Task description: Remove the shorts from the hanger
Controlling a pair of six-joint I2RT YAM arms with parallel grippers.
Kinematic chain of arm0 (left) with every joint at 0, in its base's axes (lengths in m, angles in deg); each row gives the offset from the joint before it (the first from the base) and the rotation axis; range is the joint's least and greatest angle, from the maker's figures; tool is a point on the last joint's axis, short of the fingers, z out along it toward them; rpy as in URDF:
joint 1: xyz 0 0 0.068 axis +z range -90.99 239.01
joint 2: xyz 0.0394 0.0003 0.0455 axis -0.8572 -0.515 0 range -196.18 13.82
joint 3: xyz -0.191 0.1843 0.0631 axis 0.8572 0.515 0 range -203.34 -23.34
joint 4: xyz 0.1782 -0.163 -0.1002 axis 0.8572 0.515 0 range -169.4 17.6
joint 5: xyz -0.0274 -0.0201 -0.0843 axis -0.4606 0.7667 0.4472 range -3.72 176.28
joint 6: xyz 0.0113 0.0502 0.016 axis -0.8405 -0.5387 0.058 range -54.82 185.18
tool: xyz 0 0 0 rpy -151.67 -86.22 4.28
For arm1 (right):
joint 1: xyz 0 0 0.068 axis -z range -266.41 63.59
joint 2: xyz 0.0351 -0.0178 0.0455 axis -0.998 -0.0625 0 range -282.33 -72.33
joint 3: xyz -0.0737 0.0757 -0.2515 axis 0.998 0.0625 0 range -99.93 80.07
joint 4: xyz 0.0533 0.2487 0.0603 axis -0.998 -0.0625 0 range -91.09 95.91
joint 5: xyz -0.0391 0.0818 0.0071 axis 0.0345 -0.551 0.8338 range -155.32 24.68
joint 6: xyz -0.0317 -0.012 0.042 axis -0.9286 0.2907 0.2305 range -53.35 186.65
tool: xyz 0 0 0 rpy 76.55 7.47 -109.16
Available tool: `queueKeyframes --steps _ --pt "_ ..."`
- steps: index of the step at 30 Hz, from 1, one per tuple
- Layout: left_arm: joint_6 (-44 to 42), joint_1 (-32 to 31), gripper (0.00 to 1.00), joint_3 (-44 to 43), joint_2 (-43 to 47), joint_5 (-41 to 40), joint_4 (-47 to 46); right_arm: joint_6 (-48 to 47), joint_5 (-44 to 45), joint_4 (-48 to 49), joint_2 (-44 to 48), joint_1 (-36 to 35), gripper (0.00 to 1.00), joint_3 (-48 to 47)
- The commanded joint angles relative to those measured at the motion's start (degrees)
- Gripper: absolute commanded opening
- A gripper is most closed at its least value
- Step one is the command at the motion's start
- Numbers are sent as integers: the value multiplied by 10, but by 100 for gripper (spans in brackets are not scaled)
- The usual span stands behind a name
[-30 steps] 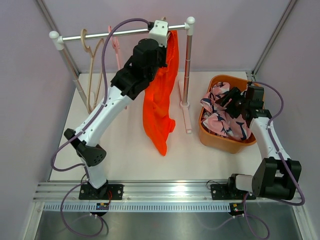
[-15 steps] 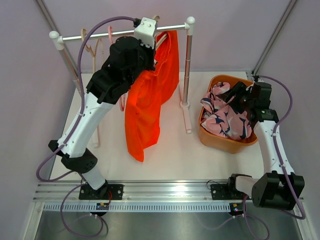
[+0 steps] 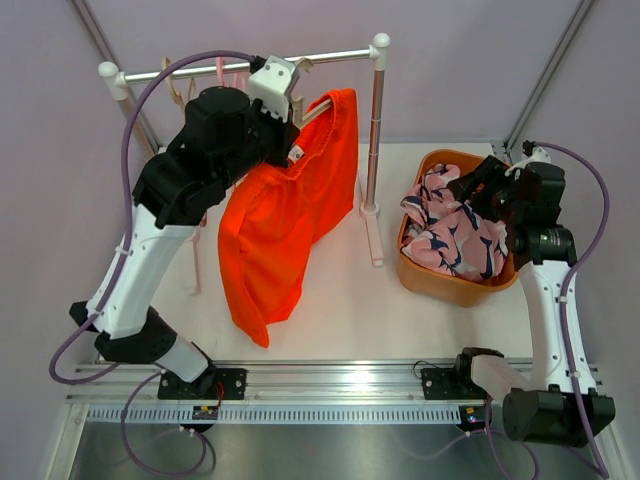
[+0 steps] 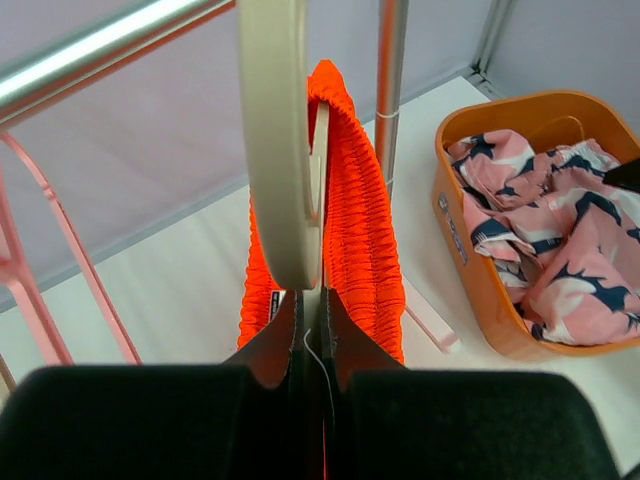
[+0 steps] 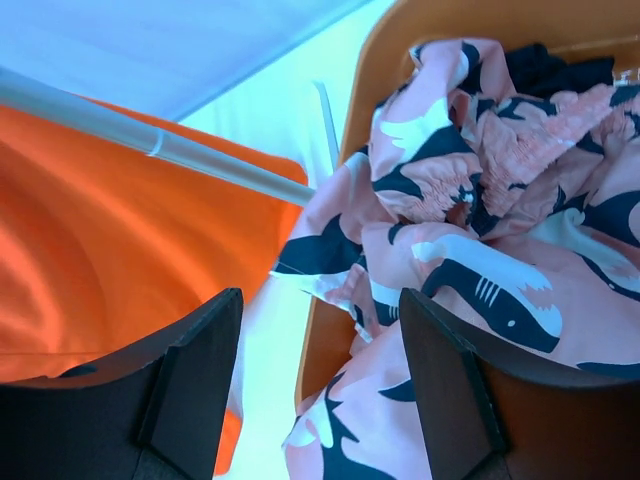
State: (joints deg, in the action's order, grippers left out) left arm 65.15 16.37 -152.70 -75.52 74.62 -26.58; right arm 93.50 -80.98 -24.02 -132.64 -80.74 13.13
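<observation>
The bright orange shorts (image 3: 285, 220) hang from a cream hanger (image 4: 275, 150) just below the rail (image 3: 330, 55). My left gripper (image 3: 290, 98) is shut on that hanger's lower part, and the elastic waistband (image 4: 360, 220) drapes right beside the shut jaws (image 4: 312, 300). The pink patterned shorts (image 3: 450, 235) lie crumpled in the orange basket (image 3: 440, 285). A bit of dark navy fabric (image 5: 560, 70) shows beneath them. Above the basket hovers my right gripper (image 5: 320, 300), open and holding nothing.
The rack's right post (image 3: 376, 130) stands between the orange shorts and the basket, its foot bar on the table. An empty pink hanger (image 4: 40, 290) and a tan one (image 3: 190, 220) hang at the rail's left end. Grey walls enclose the table.
My left arm has swung left, carrying the hanger and the orange shorts away from the right post. The right arm has lifted and drawn back slightly to the right, still open.
</observation>
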Motion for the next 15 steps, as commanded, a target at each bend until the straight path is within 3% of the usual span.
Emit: queueKeyframes --steps 1,9,15 --pt "-2 1 0 35 50 58 -24 -11 -1 -10 24 -24 72 -30" --pt "32 -12 0 185 110 60 -73 0 124 -1 -37 -290 70 -110" --pt "38 -19 0 264 152 52 -91 8 177 7 -96 -384 69 -161"
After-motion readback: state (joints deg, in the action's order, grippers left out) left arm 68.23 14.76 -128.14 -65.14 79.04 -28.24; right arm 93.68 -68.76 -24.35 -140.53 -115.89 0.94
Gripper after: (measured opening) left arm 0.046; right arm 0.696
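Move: The orange shorts hang on the hanger the left gripper already pinches, their middle some 20 cm below it and 2 cm to its left. From the right gripper that middle is about 33 cm left, 2 cm back and roughly level. The rail's bar has its middle about 12 cm ahead of the left gripper, 8 cm left and 5 cm above. From the right gripper, the rail's right post stands about 9 cm ahead and 19 cm left; the basket sits some 22 cm below, 3 cm ahead and 2 cm right. Swing the open right gripper fast to the left, about 18 cm and slightly up, away from over the basket towards the right end of the shorts' waistband, turning it some 25 degrees counter-clockwise. Meanwhile keep the left pinch on the hanger and lower it about 10 cm, drawing it first back from the rail, its fingers tipping down a little. ##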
